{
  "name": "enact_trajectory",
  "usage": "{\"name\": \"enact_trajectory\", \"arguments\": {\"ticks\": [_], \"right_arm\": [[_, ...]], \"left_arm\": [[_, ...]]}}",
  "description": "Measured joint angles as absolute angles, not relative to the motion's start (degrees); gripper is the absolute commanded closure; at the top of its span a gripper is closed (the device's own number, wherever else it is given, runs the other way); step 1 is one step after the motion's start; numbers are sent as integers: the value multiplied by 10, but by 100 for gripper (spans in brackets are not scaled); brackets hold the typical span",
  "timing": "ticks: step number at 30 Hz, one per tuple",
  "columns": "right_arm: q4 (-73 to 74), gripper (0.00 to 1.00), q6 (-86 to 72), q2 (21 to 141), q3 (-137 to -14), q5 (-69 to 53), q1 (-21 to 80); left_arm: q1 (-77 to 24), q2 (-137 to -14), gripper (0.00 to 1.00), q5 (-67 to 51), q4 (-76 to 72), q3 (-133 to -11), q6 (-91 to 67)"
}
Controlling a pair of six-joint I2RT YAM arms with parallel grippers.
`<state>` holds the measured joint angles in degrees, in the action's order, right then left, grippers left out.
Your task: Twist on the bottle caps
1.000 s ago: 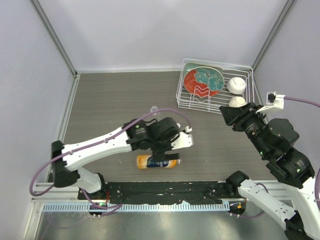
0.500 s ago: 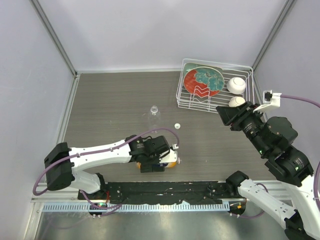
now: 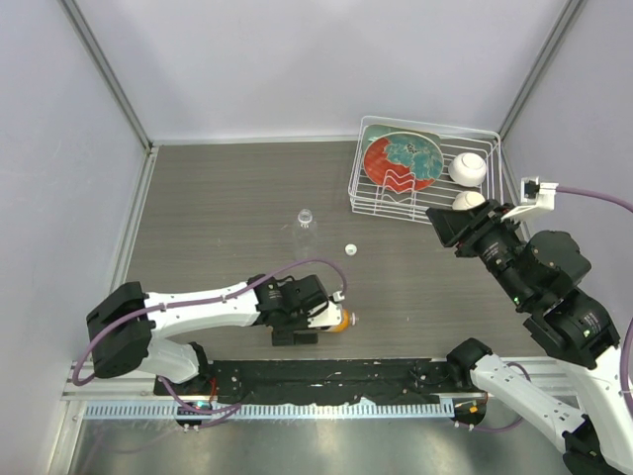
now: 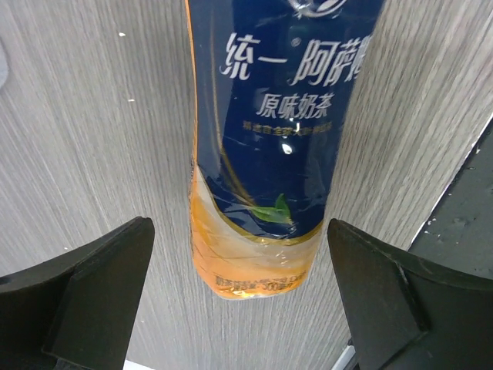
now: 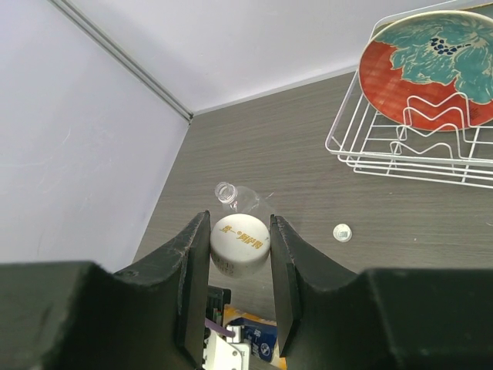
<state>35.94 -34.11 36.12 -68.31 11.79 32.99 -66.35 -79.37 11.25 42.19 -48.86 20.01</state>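
Observation:
The orange-liquid bottle, with a dark blue label, lies on its side near the table's front edge; only its end shows from above. My left gripper is open, with one finger on each side of the bottle's base and a gap at both sides. My right gripper is shut on the cream cap and holds it high in the air at the right. The clear bottle stands uncapped at mid-table. The white cap lies loose to its right.
A white wire rack stands at the back right, holding a red-and-teal plate and two white bowls. A black rail runs along the near edge, close to the orange bottle. Grey walls close in the sides.
My left gripper has moved down and toward the near edge, from above the orange bottle to straddling it. The white cap is now uncovered. The right arm shifted only slightly.

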Motion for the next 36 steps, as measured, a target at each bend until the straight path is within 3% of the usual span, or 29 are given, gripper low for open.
{"name": "enact_trajectory", "arguments": {"ticks": [20, 23, 28, 36], "right_arm": [[343, 86, -342, 365, -677, 112, 330], [343, 87, -342, 365, -677, 111, 330], [343, 88, -342, 365, -677, 108, 330], [342, 87, -342, 368, -677, 104, 330]], "left_arm": [[-641, -834, 3, 82, 357, -446, 245], [-636, -830, 13, 73, 353, -441, 248], [-633, -845, 44, 48, 364, -449, 252], [-620, -865, 36, 63, 385, -479, 260]]}}
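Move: The orange bottle lies on its side beneath the left hand, neck towards the robot's right. Its middle is about 5 cm to the hand's right, level with it fore and aft and 3 cm lower, so the open fingers straddle the base end. The clear bottle stands some 16 cm ahead and 3 cm right, the loose white cap about 17 cm ahead and 13 cm right. From the right hand, the orange bottle is roughly 21 cm left, 5 cm back and 38 cm down. The left fingers close from wide open and pinch the lying orange bottle around its body near the base, one pad on the far side and one on the near. Before that the hand sinks nearly 4 cm, almost straight down over the bottle; as the grip tightens it tips by some 5 degrees, edges about 1 cm forward and starts to rise slightly. ##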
